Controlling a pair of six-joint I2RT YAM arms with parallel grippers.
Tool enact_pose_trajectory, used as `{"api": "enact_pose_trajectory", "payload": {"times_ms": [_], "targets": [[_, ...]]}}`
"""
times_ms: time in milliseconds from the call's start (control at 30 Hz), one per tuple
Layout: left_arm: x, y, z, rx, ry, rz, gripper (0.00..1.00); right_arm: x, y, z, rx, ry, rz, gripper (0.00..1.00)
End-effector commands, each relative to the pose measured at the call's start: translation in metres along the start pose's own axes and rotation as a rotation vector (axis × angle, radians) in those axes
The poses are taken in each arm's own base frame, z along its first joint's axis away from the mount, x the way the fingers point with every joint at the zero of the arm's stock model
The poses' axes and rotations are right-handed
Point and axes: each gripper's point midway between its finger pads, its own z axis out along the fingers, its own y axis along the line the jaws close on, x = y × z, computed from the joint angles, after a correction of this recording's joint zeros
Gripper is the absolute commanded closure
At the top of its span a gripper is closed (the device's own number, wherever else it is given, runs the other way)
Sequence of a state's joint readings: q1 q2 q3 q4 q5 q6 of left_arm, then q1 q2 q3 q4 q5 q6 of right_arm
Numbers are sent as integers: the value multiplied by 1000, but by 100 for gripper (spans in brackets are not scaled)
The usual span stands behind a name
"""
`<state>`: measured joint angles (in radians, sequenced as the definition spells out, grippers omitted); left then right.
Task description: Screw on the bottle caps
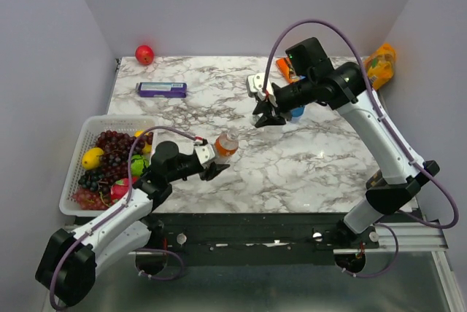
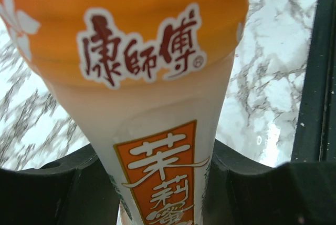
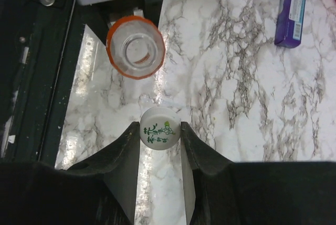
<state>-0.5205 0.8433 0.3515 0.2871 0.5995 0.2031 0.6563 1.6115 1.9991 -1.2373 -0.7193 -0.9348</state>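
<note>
A bottle (image 1: 227,143) of orange liquid is held upright above the table, its mouth open. My left gripper (image 1: 217,160) is shut on its lower body. In the left wrist view the orange label (image 2: 147,104) fills the frame between the two dark fingers (image 2: 52,193). My right gripper (image 1: 266,117) hovers above the table's middle, to the right of and beyond the bottle, shut on a white bottle cap (image 3: 160,135) printed in green. The right wrist view shows the bottle's open mouth (image 3: 135,47) ahead of the cap and slightly to its left.
A white basket (image 1: 80,173) of fruit sits at the left edge. At the back lie a purple box (image 1: 162,90) and a red apple (image 1: 144,54). A yellow-orange pouch (image 1: 381,64) is at the back right. A whitish clear object (image 1: 255,84) and something blue (image 1: 295,113) lie near the right wrist.
</note>
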Motion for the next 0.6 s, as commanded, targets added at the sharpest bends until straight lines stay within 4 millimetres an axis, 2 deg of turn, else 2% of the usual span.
{"api": "enact_pose_trajectory", "payload": {"times_ms": [0,33,267,467,567], "targets": [[-21,-11,11,9,-139,144,100,-12,51,-20,-157,-27,25,63],[-21,-19,14,33,-147,150,100,-10,56,-20,-165,-14,14,63],[-14,-37,26,71,-181,121,100,-18,79,-8,-233,31,-114,62],[-19,-35,34,69,-188,93,100,-10,94,0,-273,83,-215,61],[-25,-34,35,68,-206,87,100,-2,95,5,-289,106,-209,61]]}}
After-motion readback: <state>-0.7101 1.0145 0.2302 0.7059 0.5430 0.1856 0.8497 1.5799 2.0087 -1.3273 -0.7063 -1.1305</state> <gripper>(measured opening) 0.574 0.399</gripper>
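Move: The white cap is already pinched in the right hand, and the open mouth of the orange-labelled bottle lies about 8 cm to that hand's left, 4 cm back and some 4 cm lower. A blue-capped bottle stands 14 cm ahead, 10 cm right and 22 cm below; the purple box lies 23 cm ahead, 29 cm left and 31 cm below. From the left hand, still gripping the bottle, the cap is roughly 7 cm ahead, 9 cm right and 14 cm up. Right hand carries the cap about 7 cm back towards the mouth; left brings the bottle 5 cm right-back. ##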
